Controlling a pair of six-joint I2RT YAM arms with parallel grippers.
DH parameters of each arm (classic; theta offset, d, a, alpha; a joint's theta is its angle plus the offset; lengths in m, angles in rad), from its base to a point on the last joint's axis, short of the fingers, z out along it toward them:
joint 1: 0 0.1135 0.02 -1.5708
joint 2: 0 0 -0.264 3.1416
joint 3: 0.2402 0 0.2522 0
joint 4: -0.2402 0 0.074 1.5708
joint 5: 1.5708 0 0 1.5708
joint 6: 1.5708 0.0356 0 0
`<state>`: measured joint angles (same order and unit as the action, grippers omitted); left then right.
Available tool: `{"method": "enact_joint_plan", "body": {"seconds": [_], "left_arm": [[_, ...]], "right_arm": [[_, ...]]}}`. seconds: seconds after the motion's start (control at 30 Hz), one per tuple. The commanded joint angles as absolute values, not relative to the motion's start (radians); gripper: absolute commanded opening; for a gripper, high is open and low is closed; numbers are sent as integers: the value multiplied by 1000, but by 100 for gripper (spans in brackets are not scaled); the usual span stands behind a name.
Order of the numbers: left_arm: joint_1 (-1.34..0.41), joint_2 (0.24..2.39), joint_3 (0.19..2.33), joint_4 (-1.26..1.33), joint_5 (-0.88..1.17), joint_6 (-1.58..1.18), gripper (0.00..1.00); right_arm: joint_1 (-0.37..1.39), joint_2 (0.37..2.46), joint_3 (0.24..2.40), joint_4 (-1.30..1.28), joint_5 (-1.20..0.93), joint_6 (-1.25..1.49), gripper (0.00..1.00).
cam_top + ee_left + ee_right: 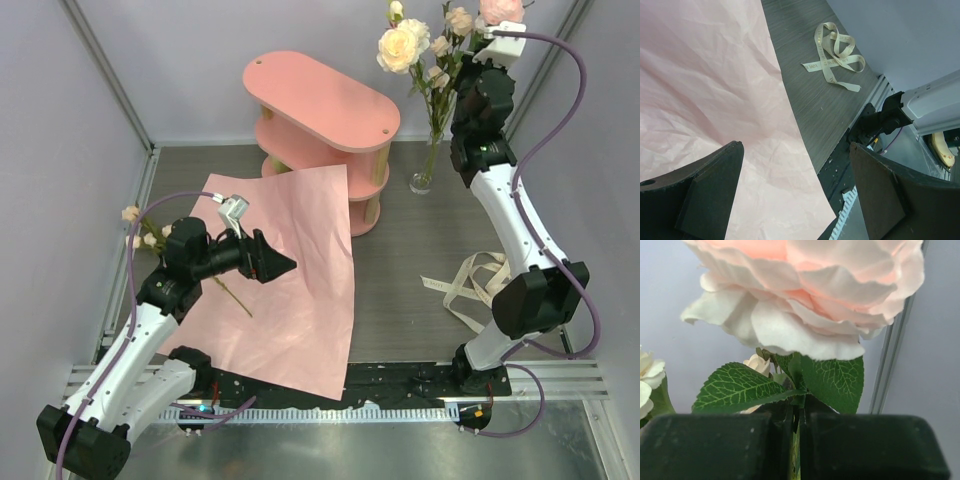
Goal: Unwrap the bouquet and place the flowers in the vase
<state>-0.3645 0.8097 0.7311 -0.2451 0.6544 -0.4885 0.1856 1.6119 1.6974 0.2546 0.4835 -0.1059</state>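
The bouquet is unwrapped, and its pink paper (295, 310) (705, 90) lies spread flat on the table. High at the back right, my right gripper (488, 30) (799, 421) is shut on the green stem of a pink rose (810, 290) (500, 10), just below the bloom and leaves. The clear vase (424, 180) stands below it, holding a cream rose (400, 47) and smaller blooms. More flowers (140, 232) lie at the paper's left edge, partly hidden by my left arm. My left gripper (283, 264) (796, 150) hangs open above the paper with nothing between its jaws.
A pink three-tier oval shelf (320, 100) stands at the back, touching the paper's far corner. The cream ribbon (480, 282) (835, 50) lies loose on the grey table beside my right arm. Walls close in the left, back and right.
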Motion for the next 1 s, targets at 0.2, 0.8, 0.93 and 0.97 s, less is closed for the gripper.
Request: {"method": "enact_joint_plan", "body": {"seconds": [0.2, 0.8, 0.93, 0.97], "left_arm": [[-367, 813, 767, -225, 663, -474, 91], [-367, 815, 765, -225, 661, -474, 91], [-368, 816, 765, -226, 661, -474, 91], [-367, 818, 767, -227, 663, -474, 91]], "right_arm": [[183, 1658, 1618, 345, 479, -109, 1], [179, 1764, 1496, 428, 483, -123, 1], [179, 1755, 1447, 462, 494, -120, 1], [179, 1753, 1437, 475, 494, -120, 1]]}}
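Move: The right hand already holds the pale pink rose by its stem just under the leaves, high over the table. The vase's middle lies about 6 cm ahead of it, 5 cm to its left and 39 cm below. The white rose head already in the vase leans roughly 14 cm left, 7 cm ahead and 9 cm lower; the pink shelf's middle is about 30 cm left, 3 cm ahead and 35 cm down. From the left hand, the vase lies some 36 cm ahead, 32 cm right and 15 cm below. Down, and for most of the way also forward, the right hand brings the pale pink rose towards the vase, sinking about 17 cm and reaching some 5 cm outward, with the last stretch straight down. The wrist tips its fingers downward by roughly 15 degrees, while the closed fingers keep their pinch on the stem below the leaves. ##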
